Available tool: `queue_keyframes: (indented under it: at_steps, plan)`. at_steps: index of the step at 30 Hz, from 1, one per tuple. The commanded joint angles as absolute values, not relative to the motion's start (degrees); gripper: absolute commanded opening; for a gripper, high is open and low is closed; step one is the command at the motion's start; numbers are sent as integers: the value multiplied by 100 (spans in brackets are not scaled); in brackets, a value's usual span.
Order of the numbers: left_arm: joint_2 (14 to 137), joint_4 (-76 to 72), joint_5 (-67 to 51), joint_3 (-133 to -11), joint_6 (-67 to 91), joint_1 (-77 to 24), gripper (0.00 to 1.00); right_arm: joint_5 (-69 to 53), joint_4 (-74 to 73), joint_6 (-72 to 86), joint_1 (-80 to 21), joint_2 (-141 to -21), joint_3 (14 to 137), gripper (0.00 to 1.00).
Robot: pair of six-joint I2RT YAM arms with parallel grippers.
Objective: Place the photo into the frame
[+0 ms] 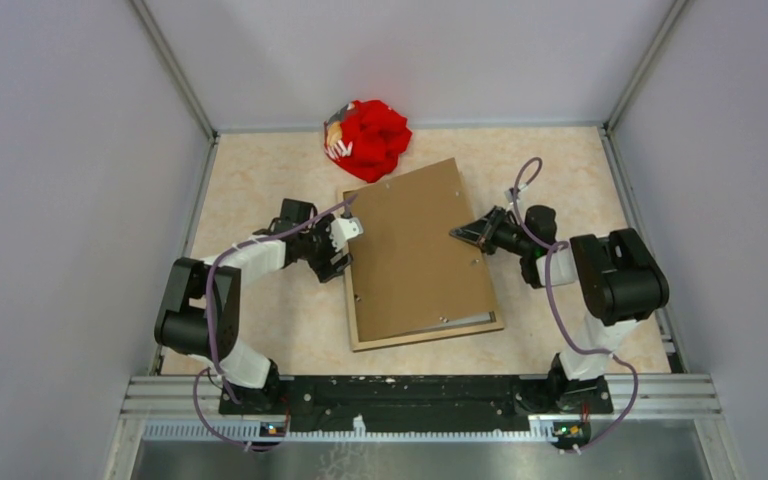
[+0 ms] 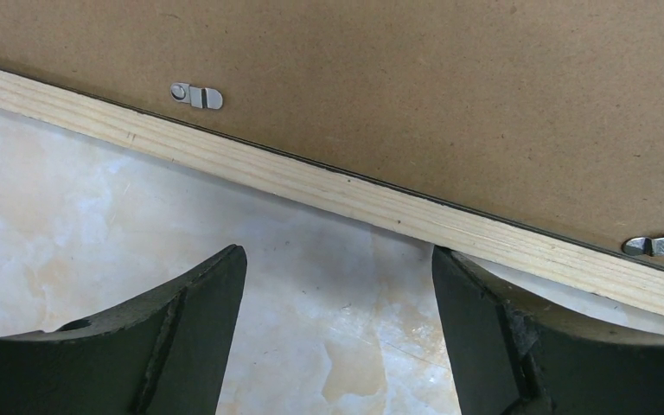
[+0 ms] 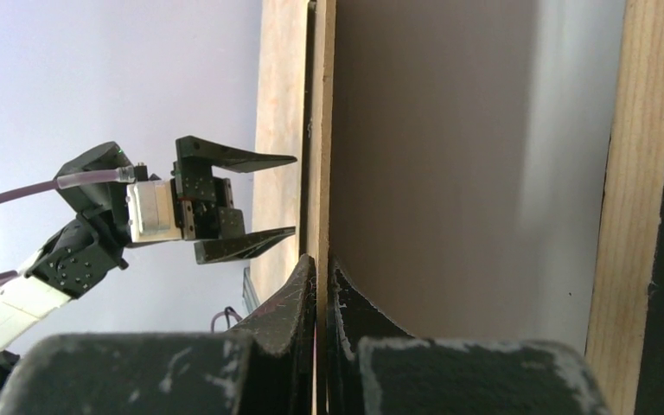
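Note:
The frame [image 1: 430, 335] lies back-up in the middle of the table, showing its light wood rim. On it rests the frame's brown backing board. My right gripper [image 1: 463, 233] is shut on the backing board's right edge, and in the right wrist view the fingertips [image 3: 321, 268] pinch the thin board [image 3: 432, 173] beside a wood rail [image 3: 622, 216]. My left gripper [image 1: 352, 235] stands open at the frame's left edge. In the left wrist view its open gripper [image 2: 339, 259] sits just short of the wood rail [image 2: 328, 186], holding nothing.
A red cloth bundle [image 1: 368, 138] sits at the back of the table, just beyond the frame's far corner. Small metal turn clips [image 2: 197, 95] lie on the board near the rail. Grey walls close in the table on three sides.

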State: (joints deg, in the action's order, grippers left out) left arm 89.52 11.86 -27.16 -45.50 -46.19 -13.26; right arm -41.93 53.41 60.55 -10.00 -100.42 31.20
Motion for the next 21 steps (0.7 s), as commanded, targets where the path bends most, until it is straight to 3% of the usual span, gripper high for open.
queue_keyframes:
  at_steps: [1, 7, 12, 15, 21]
  plan:
    - [8977, 1111, -3037, -4745, -4575, -1397, 85, -4058, 5682, 5711, -1119, -9926, 3242, 0]
    - [8949, 1101, -3131, -4751, -4514, -1413, 84, -3702, 5749, 5695, -1423, -9927, 2909, 3]
    - [8901, 1200, -3103, -4851, -4489, -1415, 84, -3020, 3647, 4694, -1673, -9118, 3265, 12]
    - [8879, 1260, -3079, -4936, -4457, -1406, 85, -2294, 1832, 3972, -1978, -8643, 3768, 28]
    - [8779, 1314, -3005, -5038, -4456, -1406, 85, -1218, 285, 3459, -2534, -8476, 4284, 66]
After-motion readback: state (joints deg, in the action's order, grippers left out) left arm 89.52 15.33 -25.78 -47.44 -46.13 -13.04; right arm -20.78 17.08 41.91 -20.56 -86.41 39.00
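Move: The right hand pinches the raised right edge of the backing board; the face-down frame it belongs in has its middle about 6 cm to this hand's left, 4 cm back and 8 cm below. The board's own middle is some 6 cm left, 3 back and 4 below, the near-side metal clip about 14 back, 1 left and 8 below, the red cloth 20 ahead, 15 left and 8 below. From the left hand the frame's middle lies roughly 14 cm right, 1 ahead, 2 below. Leftward over the board and slightly back, hardly more than 1.5 cm in all, the right hand eases along, dipping about 1 cm and coming back up while its fingers open well past half and let go of their pinch on the board's edge. The wrist rolls some 20 degrees, tipping the fingertips further down. ##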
